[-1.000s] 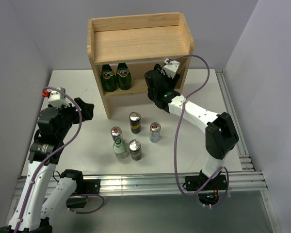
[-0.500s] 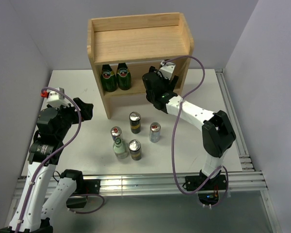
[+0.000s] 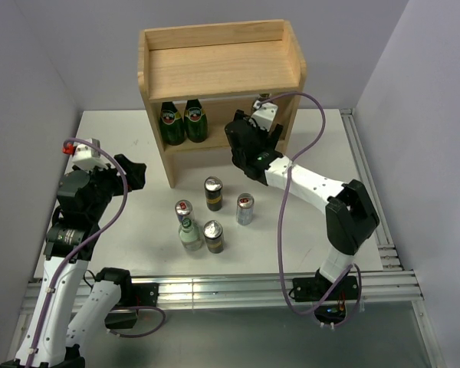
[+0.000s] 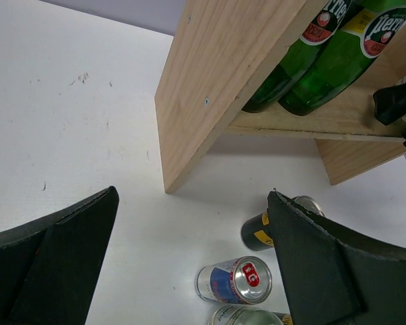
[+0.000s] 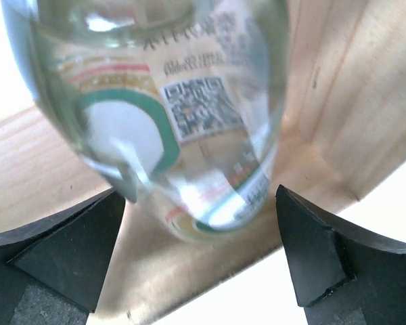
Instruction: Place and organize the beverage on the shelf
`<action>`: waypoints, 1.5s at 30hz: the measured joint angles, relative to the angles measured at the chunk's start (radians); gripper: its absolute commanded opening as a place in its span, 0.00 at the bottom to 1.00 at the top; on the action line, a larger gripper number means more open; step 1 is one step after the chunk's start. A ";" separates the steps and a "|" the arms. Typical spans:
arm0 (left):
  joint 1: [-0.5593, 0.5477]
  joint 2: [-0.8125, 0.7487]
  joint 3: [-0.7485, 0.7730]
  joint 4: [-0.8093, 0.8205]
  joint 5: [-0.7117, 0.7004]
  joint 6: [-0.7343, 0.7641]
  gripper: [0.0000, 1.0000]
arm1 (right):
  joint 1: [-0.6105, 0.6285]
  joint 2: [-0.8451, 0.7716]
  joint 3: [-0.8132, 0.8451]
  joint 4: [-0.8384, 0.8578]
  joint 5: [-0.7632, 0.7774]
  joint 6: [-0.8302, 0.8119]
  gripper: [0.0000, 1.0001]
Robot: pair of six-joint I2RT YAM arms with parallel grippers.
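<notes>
The wooden shelf (image 3: 215, 69) stands at the back of the table. Two green glass bottles (image 3: 183, 121) stand at the left of its lower board. My right gripper (image 3: 255, 124) reaches into the right of that tier. In the right wrist view a clear glass bottle (image 5: 176, 101) stands upright on the board between the right gripper's (image 5: 203, 250) open fingers, apart from both. On the table stand two black-and-gold cans (image 3: 213, 193) (image 3: 213, 236), two blue-and-silver cans (image 3: 245, 208) (image 3: 183, 211) and a clear bottle (image 3: 190, 234). My left gripper (image 3: 134, 172) hangs open and empty, left of the shelf.
The left wrist view looks past the shelf's side panel (image 4: 216, 81) at the green bottles (image 4: 325, 61), a blue-and-silver can (image 4: 233, 281) and a black-and-gold can (image 4: 257, 230). Grey walls close in on both sides. A metal rail (image 3: 368, 184) runs along the table's right edge.
My right gripper has opened and let go of the clear bottle, which now stands on the lower board. The right wrist shifted slightly. The left arm has not moved.
</notes>
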 measured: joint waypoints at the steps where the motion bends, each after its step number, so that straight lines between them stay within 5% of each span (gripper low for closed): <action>1: 0.001 0.000 0.000 0.000 0.000 0.000 0.99 | 0.003 -0.008 -0.008 -0.003 -0.001 0.002 1.00; 22: 0.010 0.000 0.000 0.000 0.000 0.000 0.99 | 0.164 -0.118 -0.125 -0.098 0.068 0.076 1.00; 30: 0.011 0.000 0.000 0.000 0.000 0.000 0.99 | 0.262 -0.184 -0.183 -0.282 0.073 0.143 1.00; 45: 0.015 0.000 -0.004 0.002 0.014 0.000 0.99 | 0.695 -0.429 -0.153 -0.722 0.179 0.451 0.99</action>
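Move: A silver can with a red-marked lid is the likely next thing: it stands on the table about 19 cm back from the right hand, 6 cm to its left and 17 cm lower. The black can is roughly 15 cm back and 15 cm left, the clear bottle, already on the shelf, only 2 cm ahead, and the nearer green bottle about 21 cm left, nearly level in depth. From the left hand the silver can lies some 31 cm right, 2 cm back and 23 cm below. The clear bottle is left on the shelf as the right hand, its fingers already wide open and staying so, backs straight out from it, slowly, then faster, drifting left. It dips some 3 cm, then rises again while drawing back over the table to near the silver can, about 25 cm back in all, and swings some 25 degrees counter-clockwise. ##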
